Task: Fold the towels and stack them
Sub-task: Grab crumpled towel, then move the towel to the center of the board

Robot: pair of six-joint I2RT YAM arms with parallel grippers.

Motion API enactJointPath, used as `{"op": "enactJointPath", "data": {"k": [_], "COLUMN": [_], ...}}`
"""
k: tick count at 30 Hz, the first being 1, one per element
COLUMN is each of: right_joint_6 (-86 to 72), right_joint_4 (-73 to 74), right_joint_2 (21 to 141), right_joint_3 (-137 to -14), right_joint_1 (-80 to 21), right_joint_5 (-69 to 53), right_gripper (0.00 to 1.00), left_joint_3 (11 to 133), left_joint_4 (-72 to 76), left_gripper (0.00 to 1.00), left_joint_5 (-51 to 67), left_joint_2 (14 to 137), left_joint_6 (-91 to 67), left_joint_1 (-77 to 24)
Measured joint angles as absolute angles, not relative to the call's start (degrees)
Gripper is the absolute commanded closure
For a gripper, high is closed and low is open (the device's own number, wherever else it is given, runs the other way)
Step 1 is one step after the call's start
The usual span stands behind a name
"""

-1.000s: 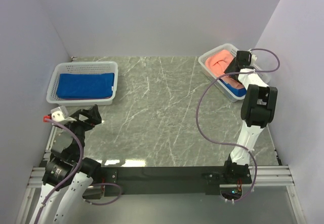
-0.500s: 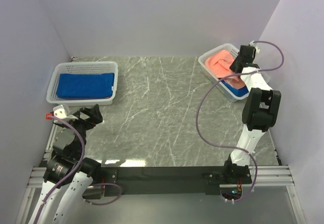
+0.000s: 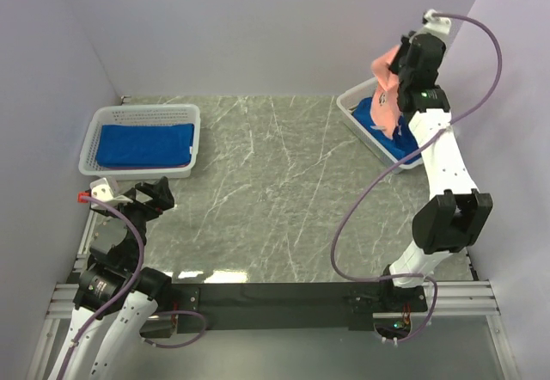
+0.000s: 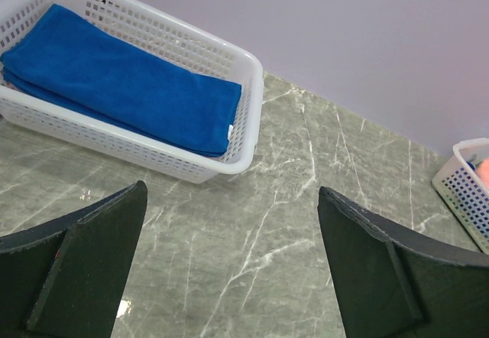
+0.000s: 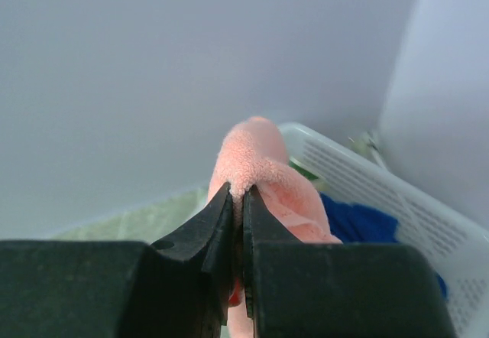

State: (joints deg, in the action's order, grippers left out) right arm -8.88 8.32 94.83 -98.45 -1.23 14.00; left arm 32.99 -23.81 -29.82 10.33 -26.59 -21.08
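Note:
My right gripper (image 3: 397,64) is raised high over the white basket (image 3: 368,139) at the back right, shut on a fold of the salmon-pink towel (image 3: 386,77), which hangs down from it. In the right wrist view the pads (image 5: 229,208) pinch the pink towel (image 5: 260,154) at its top ridge. Beneath it a royal blue towel (image 3: 382,119) lies in that basket, with a sliver of green cloth (image 5: 300,168) beside it. Another blue towel (image 3: 143,144) lies folded in the left basket (image 3: 194,139). My left gripper (image 3: 159,195) hovers open over the near left of the table.
The back wall and right wall stand close to the raised right arm. A purple cable loops from the right arm over the table's right half. In the left wrist view the left basket (image 4: 256,101) lies ahead of the open fingers (image 4: 84,261).
The right gripper shut on the pink towel in the basket and rose well above it, pulling the towel up and uncovering the blue one. The left arm stayed put.

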Motion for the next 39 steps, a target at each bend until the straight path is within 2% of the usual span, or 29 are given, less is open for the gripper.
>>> {"op": "enactJointPath", "data": {"k": [4,10,14,17,21,22,24,27,28,29,31,35,39], "right_joint_6": [-5.7,-3.6,-3.4,-2.9,-1.8,-1.6,-1.6,-2.6,-3.2,-3.9,-4.7,-8.3,-12.2], "right_joint_4": [8.6,8.1,7.3,7.0,7.6,8.9,10.5,15.5,18.0,20.6,25.5,29.6,28.9], "right_joint_2": [95.1,97.8,95.5,89.4,78.1,76.4,73.3,70.3,69.3,67.9,64.4,52.7,49.5], "right_joint_3": [-106.3,-125.7,-128.5,-117.9,-91.0,-85.6,-72.4,-55.6,-50.9,-47.0,-42.3,-39.7,-41.7], "right_joint_1": [-6.4,-13.4,-16.3,-19.5,-25.7,-27.0,-30.9,-37.5,-40.2,-42.7,-47.3,-49.5,-44.3], "right_joint_5": [9.8,-0.8,-8.4,-14.3,-21.0,-22.2,-24.1,-26.0,-26.7,-27.3,-28.3,-23.3,-14.0], "right_gripper": [1.0,1.0,1.0,0.99,0.94,0.87,0.8,0.58,0.47,0.43,0.35,0.32,0.32], "left_joint_3": [33.0,33.0,33.0,33.0,33.0,33.0,33.0,33.3,33.6,34.2,35.5,38.2,39.4], "left_joint_4": [-23.8,-23.9,-23.9,-23.9,-23.9,-23.9,-23.9,-24.7,-25.1,-25.4,-26.0,-25.8,-24.3], "left_gripper": [0.01,0.01,0.01,0.01,0.01,0.01,0.01,0.01,0.01,0.01,0.01,0.01,0.01], "left_joint_5": [-29.8,-29.6,-29.4,-29.2,-28.4,-28.1,-27.4,-25.4,-24.7,-23.4,-20.6,-13.5,-4.7], "left_joint_2": [10.3,10.4,10.4,10.3,10.3,10.3,10.4,11.3,12.3,13.5,16.5,24.3,36.4], "left_joint_6": [-26.6,-26.6,-26.6,-26.6,-26.7,-26.7,-27.2,-28.6,-29.1,-29.7,-30.9,-33.3,-35.3], "left_joint_1": [-21.1,-21.1,-21.0,-20.9,-20.8,-20.8,-20.8,-20.8,-20.8,-20.8,-20.8,-20.8,-20.8]}}
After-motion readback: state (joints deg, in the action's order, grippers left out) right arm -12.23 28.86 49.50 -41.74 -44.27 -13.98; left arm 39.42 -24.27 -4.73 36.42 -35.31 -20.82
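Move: The bare patch of marble between the arms where the coral towel is taken lies about 27 cm back and 31 cm to the left of the right hand, some 38 cm below. The right basket stands about 7 cm to that hand's right, 1 cm ahead and 34 cm down, its blue towel 3 cm nearer; the left basket is roughly 43 cm left of the patch and 23 cm farther out. From the left hand, the patch is about 5 cm ahead, 33 cm right and 26 cm down. Still pinching the coral towel, the right hand swings up and left away from the basket, rising some 24 cm, then whips back towards its base and steeply down some 50 cm over the bare marble, yawing about 85 degrees counter-clockwise and tipping down as its fingers open and let the towel go, before easing a little forward and up. Late on, the left hand, fingers wide open, moves about 10 cm right and also down and forward towards the laid towel, turning clockwise and tipping down. ##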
